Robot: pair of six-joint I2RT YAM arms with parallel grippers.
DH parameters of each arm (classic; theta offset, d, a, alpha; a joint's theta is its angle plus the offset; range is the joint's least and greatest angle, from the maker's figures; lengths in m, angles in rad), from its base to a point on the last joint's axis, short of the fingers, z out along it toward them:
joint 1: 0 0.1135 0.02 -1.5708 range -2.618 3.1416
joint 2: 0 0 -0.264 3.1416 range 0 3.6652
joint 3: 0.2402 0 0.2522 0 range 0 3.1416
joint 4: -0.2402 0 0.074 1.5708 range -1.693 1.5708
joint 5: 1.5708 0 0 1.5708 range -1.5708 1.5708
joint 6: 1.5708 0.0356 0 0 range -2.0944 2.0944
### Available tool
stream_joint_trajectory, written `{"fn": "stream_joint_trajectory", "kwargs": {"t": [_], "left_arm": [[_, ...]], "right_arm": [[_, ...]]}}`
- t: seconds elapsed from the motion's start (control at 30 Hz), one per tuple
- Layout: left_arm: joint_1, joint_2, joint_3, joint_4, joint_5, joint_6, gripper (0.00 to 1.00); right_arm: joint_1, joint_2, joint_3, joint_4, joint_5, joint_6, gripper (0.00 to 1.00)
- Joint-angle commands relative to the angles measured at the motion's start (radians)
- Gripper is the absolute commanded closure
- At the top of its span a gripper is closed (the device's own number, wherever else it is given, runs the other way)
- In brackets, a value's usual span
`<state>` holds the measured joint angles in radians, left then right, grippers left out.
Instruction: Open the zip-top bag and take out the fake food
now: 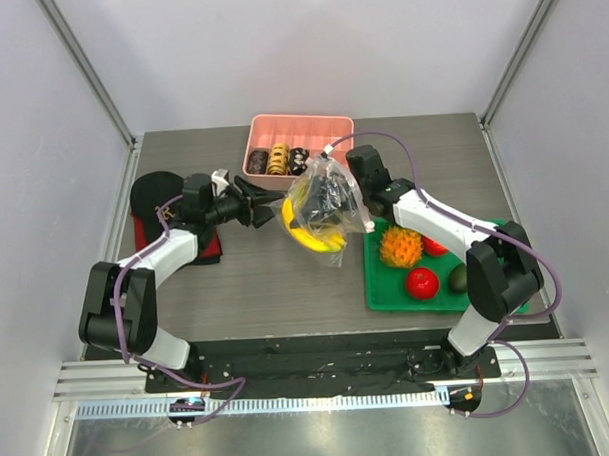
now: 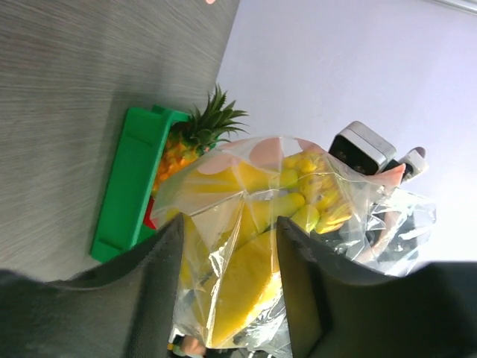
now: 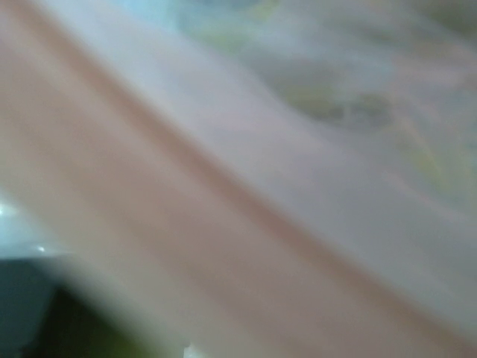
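Observation:
The zip-top bag (image 1: 326, 199) hangs above the table's middle with the yellow banana (image 1: 307, 228) inside. My right gripper (image 1: 335, 187) shows dark through the plastic and is shut on the banana. In the right wrist view a blurred pink strip (image 3: 186, 224) crosses the frame. My left gripper (image 1: 271, 204) reaches in from the left, open. In the left wrist view its fingers (image 2: 160, 283) straddle the bag (image 2: 246, 216) and banana (image 2: 246, 291). The pineapple (image 1: 400, 247), two red fruits (image 1: 421, 282) and the avocado (image 1: 456, 278) lie on the green tray (image 1: 382, 290).
A pink tray (image 1: 298, 128) with small doughnut rings (image 1: 277, 159) stands at the back, just behind the bag. A black and red object (image 1: 155, 198) lies at the left beside the left arm. The green tray's edge (image 2: 130, 186) and the pineapple crown (image 2: 216, 119) show beyond the bag.

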<state>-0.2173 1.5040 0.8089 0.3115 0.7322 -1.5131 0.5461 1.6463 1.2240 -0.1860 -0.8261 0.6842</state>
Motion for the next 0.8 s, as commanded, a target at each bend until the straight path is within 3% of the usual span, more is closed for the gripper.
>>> {"fn": "stream_joint_trajectory", "kwargs": {"t": [0.0,0.13,0.23,0.27,0.3,0.43,0.47,0.57,0.63,0.77], "left_arm": [[-0.013,0.001,-0.011,0.101,0.027,-0.035,0.58],[-0.019,0.016,-0.008,0.115,0.03,-0.036,0.66],[-0.019,0.025,-0.008,0.075,0.03,0.008,0.8],[-0.019,0.025,-0.004,0.052,0.027,0.028,0.93],[-0.019,0.028,0.013,0.01,0.023,0.059,0.98],[-0.019,0.038,0.119,-0.292,-0.057,0.322,1.0],[-0.017,0.041,0.143,-0.443,-0.088,0.449,1.0],[-0.017,0.059,0.219,-0.616,-0.217,0.603,1.0],[-0.014,0.082,0.24,-0.656,-0.283,0.695,1.0],[-0.005,0.101,0.239,-0.649,-0.336,0.725,1.0]], "right_arm": [[-0.003,-0.049,-0.003,0.123,-0.039,0.069,0.98],[-0.003,-0.051,-0.009,0.138,-0.038,0.08,0.98],[-0.005,-0.054,-0.012,0.14,-0.027,0.083,0.98],[-0.006,-0.059,-0.014,0.141,-0.01,0.083,0.98],[-0.008,-0.062,-0.015,0.137,0.001,0.08,0.98],[-0.012,-0.092,-0.006,0.024,0.122,0.008,0.98],[-0.014,-0.104,-0.003,0.004,0.155,-0.008,0.98],[-0.014,-0.166,-0.015,-0.047,0.29,-0.054,0.98],[-0.014,-0.209,-0.024,-0.065,0.361,-0.07,0.98],[-0.012,-0.263,-0.035,-0.115,0.467,-0.103,0.99]]}}
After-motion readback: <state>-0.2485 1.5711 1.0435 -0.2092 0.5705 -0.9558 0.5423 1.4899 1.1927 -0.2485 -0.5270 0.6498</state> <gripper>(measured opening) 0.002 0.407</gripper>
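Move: The bag's closed end lies barely 2 cm to the right of the left hand's open fingers, level with them. The bananas in it are about 10 cm right and 5 cm back; the pink bin's middle is 7 cm right, 17 cm ahead and some 15 cm down. The right hand already grips a banana inside the bag. From it the green tray's middle lies roughly 31 cm right, 6 cm back and 18 cm below, with the pineapple 19 cm right, level, 17 cm below. Almost in place at first, the left hand shuts its open fingers and pinches the bag's closed end, then pulls down some 5 cm and slightly left, rolling about 25 degrees so its left side rises. The right hand keeps its grip on the banana inside the bag, then draws away right, forward and up, some 4 cm in all, turning clockwise. ##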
